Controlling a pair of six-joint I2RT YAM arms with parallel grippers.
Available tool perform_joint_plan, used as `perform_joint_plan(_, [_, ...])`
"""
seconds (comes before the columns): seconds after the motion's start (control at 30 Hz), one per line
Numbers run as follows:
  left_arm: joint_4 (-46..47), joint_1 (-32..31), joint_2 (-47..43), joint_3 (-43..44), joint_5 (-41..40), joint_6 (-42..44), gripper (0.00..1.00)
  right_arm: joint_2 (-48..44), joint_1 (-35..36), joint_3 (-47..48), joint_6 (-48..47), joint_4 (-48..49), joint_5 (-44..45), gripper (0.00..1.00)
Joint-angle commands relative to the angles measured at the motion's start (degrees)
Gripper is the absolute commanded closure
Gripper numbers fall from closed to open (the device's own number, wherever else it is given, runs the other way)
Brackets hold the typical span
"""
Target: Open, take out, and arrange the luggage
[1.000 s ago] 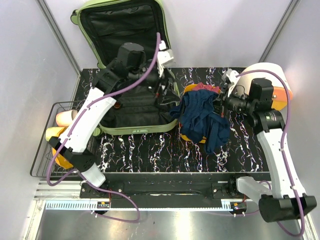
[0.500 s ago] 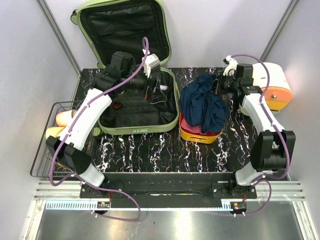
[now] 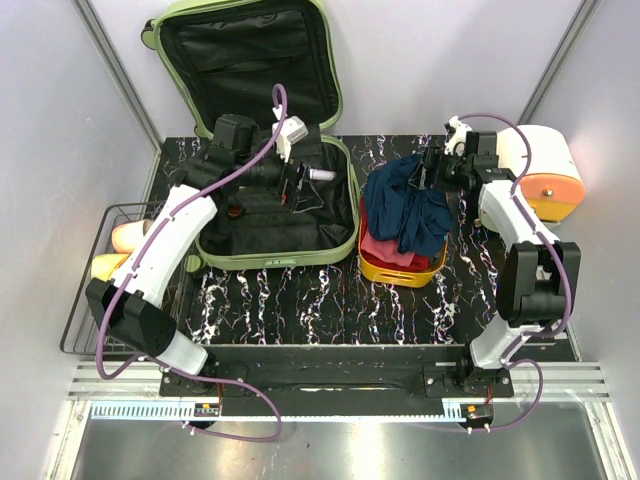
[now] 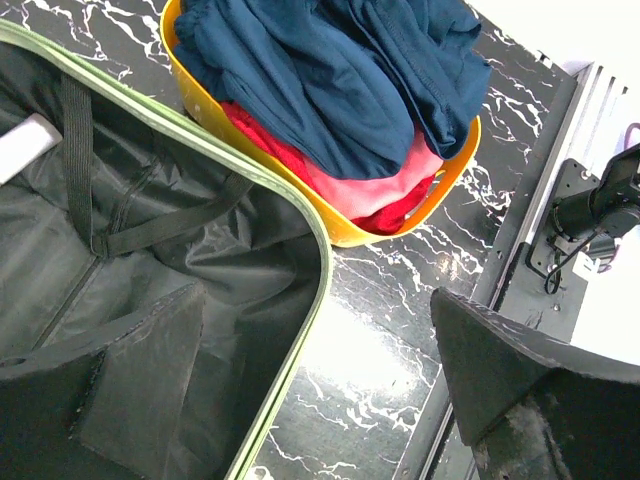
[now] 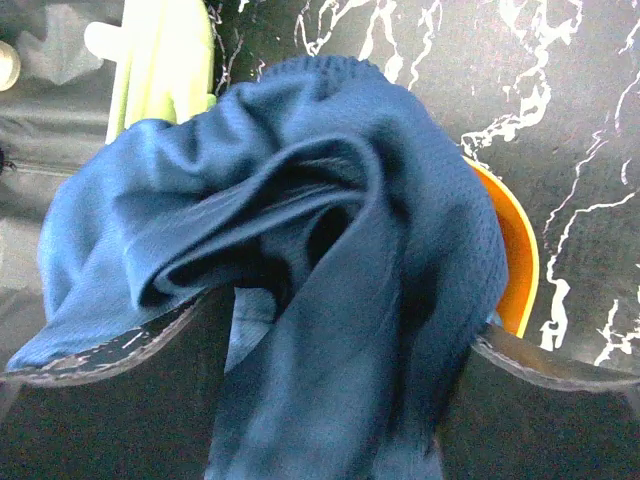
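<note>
The luggage (image 3: 280, 258), a pale-green hard-shell suitcase with black lining, lies open at the table's left, its lid (image 3: 245, 60) standing against the back wall. My left gripper (image 3: 300, 185) hovers open over its right half with nothing between the fingers; its wrist view shows the green rim (image 4: 300, 330) below the gripper (image 4: 290, 400). My right gripper (image 3: 432, 170) is at the back of the yellow tray (image 3: 395, 272), its jaws spread apart. A navy garment (image 5: 300, 200) drapes between them (image 5: 330, 370) and over the tray.
A red garment (image 3: 385, 248) lies in the tray under the navy one (image 3: 415, 205). A white-and-orange drawer cabinet stands at the back right. A wire basket (image 3: 85, 290) holding pale items hangs off the left edge. A small white item (image 3: 325, 175) lies inside the suitcase.
My right arm swung back and carried the navy garment over the tray, then its jaws opened. My left gripper drew a little to the left above the suitcase.
</note>
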Motion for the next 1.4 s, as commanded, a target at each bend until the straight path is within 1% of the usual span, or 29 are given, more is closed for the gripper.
perform_joint_plan(0.0, [2.59, 1.07, -3.85, -1.4, -1.62, -0.86, 0.01, -9.71, -0.01, 6.23, -6.8, -3.28, -0.28, 0.18])
perform_joint_plan(0.03, [2.59, 0.99, -4.03, -1.58, -1.88, -0.78, 0.01, -10.51, 0.08, 7.29, -10.64, -4.51, -1.59, 0.16])
perform_joint_plan(0.17, [1.98, 1.25, -5.17, -2.46, -3.02, 0.28, 0.01, -14.47, 0.08, 11.25, -15.33, -9.61, -2.92, 0.12])
perform_joint_plan(0.23, [1.8, 1.43, -5.87, -2.72, -3.64, 0.72, 0.01, -15.35, 0.0, 11.43, -16.73, -11.9, -2.83, 0.1])
perform_joint_plan(0.27, [1.8, 1.51, -6.22, -2.9, -3.82, 0.89, 0.01, -15.7, 0.08, 11.43, -16.91, -12.78, -3.09, 0.09])
perform_joint_plan(0.3, [1.8, 1.51, -6.49, -2.99, -4.08, 0.98, 0.01, -15.71, 0.17, 11.35, -16.57, -14.0, -3.62, 0.06])
perform_joint_plan(0.37, [1.8, 1.69, -6.49, -3.16, -4.17, 1.25, 0.01, -15.01, 0.61, 10.56, -13.85, -14.54, -3.36, 0.06])
perform_joint_plan(0.5, [1.71, 1.69, -6.32, -3.43, -4.08, 1.33, 0.01, -12.55, 4.29, 8.36, -10.5, -17.0, 0.67, 0.05])
perform_joint_plan(0.57, [1.8, 1.86, -6.4, -3.86, -4.08, 1.68, 0.01, -11.93, 7.19, 4.87, -9.01, -18.05, 1.21, 0.03])
perform_joint_plan(0.63, [1.71, 1.87, -6.32, -4.3, -4.26, 2.04, 0.01, -11.58, 9.91, 1.7, -7.96, -18.5, 4.1, 0.02])
perform_joint_plan(0.67, [1.71, 2.13, -6.49, -4.66, -4.17, 1.95, 0.01, -11.14, 10.27, -1.89, -7.6, -18.93, 4.46, 0.02])
perform_joint_plan(0.73, [1.8, 2.22, -6.4, -5.1, -4.17, 2.04, 0.01, -10.35, 10.54, -5.77, -7.42, -19.38, 4.81, 0.02])
perform_joint_plan(0.77, [1.71, 2.31, -6.49, -5.45, -4.08, 2.04, 0.01, -9.48, 10.8, -9.53, -7.42, -19.38, 4.99, 0.02])
perform_joint_plan(0.87, [1.8, 2.48, -6.58, -6.06, -3.91, 1.78, 0.01, -7.02, 10.89, -15.35, -8.65, -18.24, 6.22, 0.02])
perform_joint_plan(0.9, [1.89, 2.48, -6.58, -6.15, -3.99, 1.69, 0.01, -6.05, 10.89, -15.81, -9.09, -18.15, 7.09, 0.02])
perform_joint_plan(1.03, [1.28, 2.57, -6.67, -5.89, -4.43, 1.95, 0.01, -4.02, 10.89, -13.89, -12.16, -17.97, 6.75, 0.02])
perform_joint_plan(1.1, [0.14, 2.75, -6.67, -5.54, -4.96, 2.56, 0.01, -4.98, 10.98, -10.64, -13.83, -19.46, 4.38, 0.01])
perform_joint_plan(1.2, [-2.15, 2.92, -6.75, -4.75, -5.22, 3.79, 0.01, -8.67, 10.89, -5.54, -15.77, -22.88, -0.26, 0.0])
perform_joint_plan(1.37, [-4.26, 3.01, -7.98, -4.4, -5.66, 4.85, 0.01, -15.26, 10.89, 2.46, -22.79, -29.91, -3.97, 0.0])
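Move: The blue clothes heaped on the yellow basket have their middle about 9 cm back and 4 cm left of the right hand point, some 7 cm below it. The basket's middle lies about 15 cm back and 5 cm left of that hand. The drawer cabinet stands about 27 cm to its right and 3 cm back. From the left hand, the blue clothes are some 25 cm to the right and 4 cm ahead, well below. Lift the right gripper off the blue clothes by about 17 cm, opening the fingers fully, then swing it back and left and plunge some 25 cm down over the heap towards the basket's middle, easing up about 4 cm at the end. Let the wrist tip up, then down, turning counter-clockwise some 20 degrees. Drift the open left gripper a few centimetres left and slightly down over the suitcase. ##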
